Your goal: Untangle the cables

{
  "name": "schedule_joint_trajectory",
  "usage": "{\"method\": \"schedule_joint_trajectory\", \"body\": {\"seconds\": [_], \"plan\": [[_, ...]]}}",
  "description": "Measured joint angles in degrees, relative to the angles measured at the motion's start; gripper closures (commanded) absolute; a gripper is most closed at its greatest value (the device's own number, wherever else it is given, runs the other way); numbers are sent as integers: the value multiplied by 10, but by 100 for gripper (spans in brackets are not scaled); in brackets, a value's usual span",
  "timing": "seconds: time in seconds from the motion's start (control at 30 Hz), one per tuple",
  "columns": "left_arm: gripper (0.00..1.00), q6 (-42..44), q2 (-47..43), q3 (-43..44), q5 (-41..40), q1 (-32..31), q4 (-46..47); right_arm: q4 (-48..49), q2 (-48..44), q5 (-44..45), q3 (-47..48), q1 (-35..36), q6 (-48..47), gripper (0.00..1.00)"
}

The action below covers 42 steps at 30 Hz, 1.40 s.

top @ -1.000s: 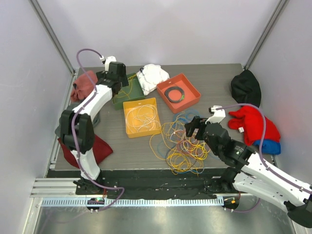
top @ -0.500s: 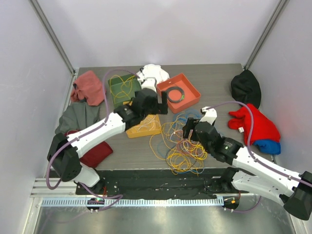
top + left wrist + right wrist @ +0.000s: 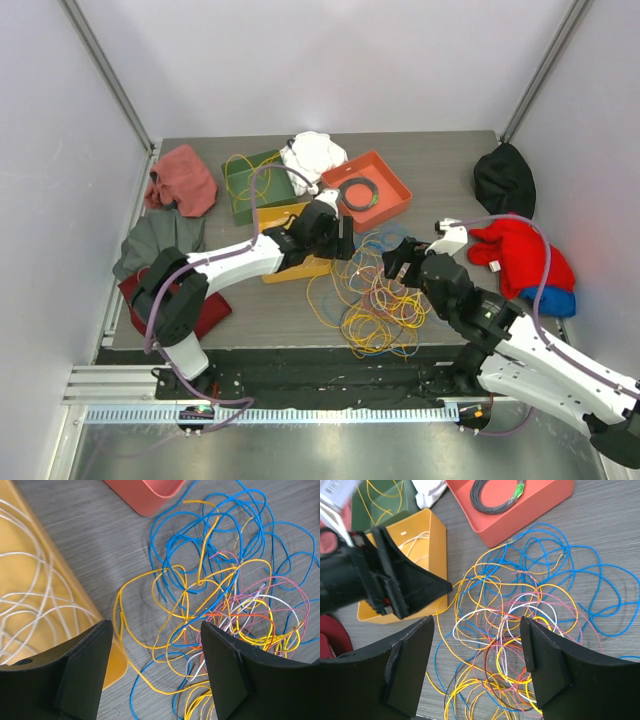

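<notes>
The cables [image 3: 375, 295] lie as a loose tangle of yellow, blue, pink, white and orange loops on the grey table, near the front middle. My left gripper [image 3: 347, 243] is open and empty, low over the tangle's left edge beside the yellow tray. In the left wrist view its fingers [image 3: 155, 630] straddle yellow and blue loops of the cables [image 3: 225, 605]. My right gripper [image 3: 396, 266] is open and empty above the tangle's right side. In the right wrist view the cables [image 3: 520, 615] lie under its spread fingers [image 3: 477, 625].
A yellow tray [image 3: 300, 270] holds a white cable, an orange tray [image 3: 395, 205] a black coil, a green tray [image 3: 240, 195] a yellow cable. Cloths lie around: white [image 3: 312, 155], pink [image 3: 182, 178], grey [image 3: 155, 240], dark red [image 3: 205, 305], black [image 3: 503, 178], red [image 3: 520, 255].
My left arm swung from the green tray at the far left across the yellow tray to the tangle's left edge. My right gripper shifted only slightly over the tangle.
</notes>
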Motion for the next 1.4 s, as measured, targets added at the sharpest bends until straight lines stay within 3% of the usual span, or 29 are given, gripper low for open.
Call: {"method": "schedule_joint_trajectory", "body": {"seconds": [0.27,0.37,0.47,0.6,0.8,1.0,1.2,1.4], "plan": [[28,-4,45,17,49,-5,27,-23,-32,11,0,0,5,23],[38,-5,56,26,57,-6,35,-27,-31,11,0,0,6,23],[60,-7,70,36,65,-7,40,-28,-32,13,0,0,5,23],[100,-11,85,39,72,-8,42,-30,-33,13,0,0,5,23],[100,1,70,39,68,-9,32,-34,-41,14,0,0,5,23],[100,18,-61,44,46,-14,-3,-38,-49,14,-4,0,6,23],[100,49,-178,136,30,-21,-23,-38,-57,14,-5,0,8,23],[100,95,-212,236,-27,-24,-80,-50,-84,14,-7,0,12,23]]}}
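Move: The yellow cable, by a strand near its loose end, lies about 4 cm to the right of my left hand, level with it fore and aft and some 3 cm below. The red tray's middle is around 11 cm ahead and 3 cm right, the yellow tray 12 cm straight left, the cable tangle roughly 13 cm back and 6 cm right. From my right hand that strand is about 8 cm ahead, 5 cm left and 11 cm down. I slide my left hand about 4 cm to the right, away from the yellow tray, sinking a little to the table, and shut the fingers on the yellow cable near its loose end. Then I pull the pinched cable fast, almost straight up by some 35 cm, tilting the fingers upward by roughly 35 degrees as I rise. ##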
